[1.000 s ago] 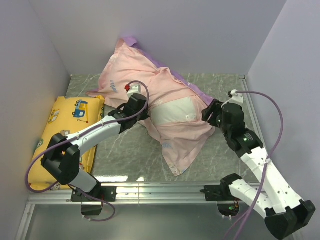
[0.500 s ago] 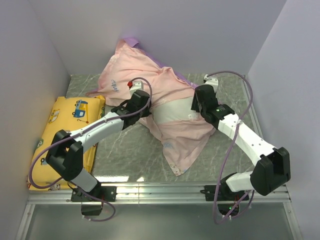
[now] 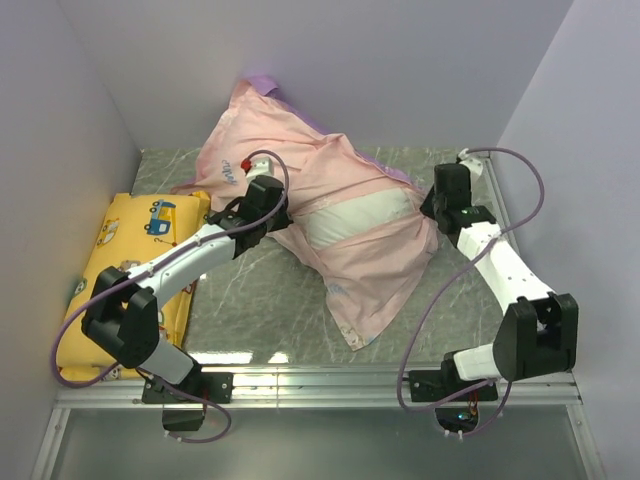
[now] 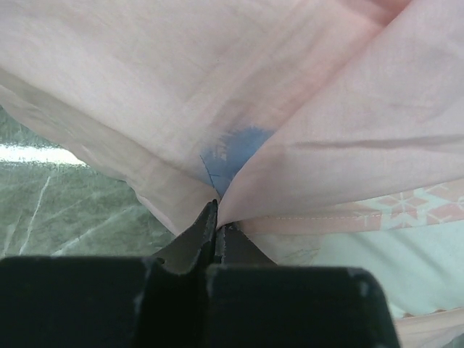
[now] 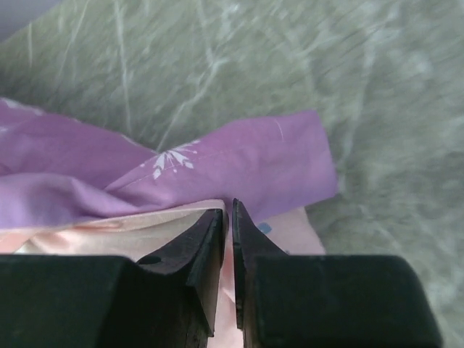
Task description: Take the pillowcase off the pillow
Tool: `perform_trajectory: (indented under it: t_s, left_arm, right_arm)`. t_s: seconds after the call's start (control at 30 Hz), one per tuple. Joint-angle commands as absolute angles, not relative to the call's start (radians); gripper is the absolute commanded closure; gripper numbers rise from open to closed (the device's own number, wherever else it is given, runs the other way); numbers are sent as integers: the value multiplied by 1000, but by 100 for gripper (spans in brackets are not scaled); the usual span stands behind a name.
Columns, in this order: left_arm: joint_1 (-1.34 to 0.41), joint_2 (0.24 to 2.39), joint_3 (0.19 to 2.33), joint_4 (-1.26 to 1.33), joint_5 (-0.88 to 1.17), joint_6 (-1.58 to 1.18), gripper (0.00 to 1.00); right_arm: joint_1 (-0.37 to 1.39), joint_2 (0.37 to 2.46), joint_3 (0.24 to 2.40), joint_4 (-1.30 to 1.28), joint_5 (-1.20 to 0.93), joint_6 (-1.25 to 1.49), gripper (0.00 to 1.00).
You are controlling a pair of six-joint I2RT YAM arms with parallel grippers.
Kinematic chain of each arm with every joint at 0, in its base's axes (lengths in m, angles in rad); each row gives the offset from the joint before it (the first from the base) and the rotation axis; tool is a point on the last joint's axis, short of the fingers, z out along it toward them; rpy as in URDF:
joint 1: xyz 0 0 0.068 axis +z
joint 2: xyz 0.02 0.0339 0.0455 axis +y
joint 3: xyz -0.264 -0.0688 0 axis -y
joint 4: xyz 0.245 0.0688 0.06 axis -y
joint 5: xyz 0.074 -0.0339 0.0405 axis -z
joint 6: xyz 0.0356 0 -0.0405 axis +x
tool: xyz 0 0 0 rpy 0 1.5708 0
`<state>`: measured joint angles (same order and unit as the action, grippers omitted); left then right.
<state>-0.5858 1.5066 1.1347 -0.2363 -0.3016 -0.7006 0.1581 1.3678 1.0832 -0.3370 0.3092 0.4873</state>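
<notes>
The pillowcase (image 3: 290, 160) lies inside out, pale pink, bunched over the pillow (image 3: 355, 218), whose white surface shows through the opening in the middle. My left gripper (image 3: 275, 222) sits at the left side of that opening. In the left wrist view it (image 4: 217, 217) is shut on a pinched fold of the pillowcase (image 4: 217, 87), with the pillow (image 4: 377, 264) pale at lower right. My right gripper (image 3: 432, 205) is at the case's right end. Its jaws (image 5: 232, 206) are shut on the pink hem, with the purple snowflake side (image 5: 239, 163) just beyond.
A yellow cushion (image 3: 130, 270) with cartoon vehicles lies along the left wall. Walls close in the green marbled table (image 3: 250, 290) on the left, back and right. A metal rail (image 3: 320, 378) runs along the near edge.
My right gripper has swung from over the pillow to the case's right end and closed on the hem. My left gripper has shifted up and left with its fold, widening the opening.
</notes>
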Motion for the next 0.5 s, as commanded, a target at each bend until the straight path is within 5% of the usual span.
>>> perform_trajectory:
  t_s: [0.0,0.13,0.33,0.47]
  left_arm:
    - [-558,1476,1118,-241,-286,-675,99]
    - [-569,1476,1158,-258,-250,-650,88]
    - [-591,1448,1215,-294,-274,-620,40]
    - [-597,1410,1241,-324,-278,-607,31]
  right_arm:
    - [140,1414,1008,-176,53,499,84]
    - [138,1430,930,-39,-153,514,85]
    - [138,1372,833,104,-343,534,85]
    - [138,1347,815,136,-403,551,85]
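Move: The exposed white pillow stretch has its middle about 16 cm to the right hand's left, 2 cm back and 5 cm below; that hand already pinches the pillowcase edge. Beyond it the purple hem lies some 8 cm ahead and 7 cm left, and the case's hanging corner about 31 cm back, 16 cm left. The left hand still grips a pink pillowcase fold right at its fingertips, with the pillow stretch some 16 cm to its right, level ahead, about 4 cm below. The pillowcase edge, still pinched in the right fingers, is carried about 8 cm left towards the pillow and some 6 cm down before easing slightly up; the right hand turns counter-clockwise about 25 degrees and rolls left side up. The pink fold is let go as the left fingers open wide around it, that hand staying nearly in place. ##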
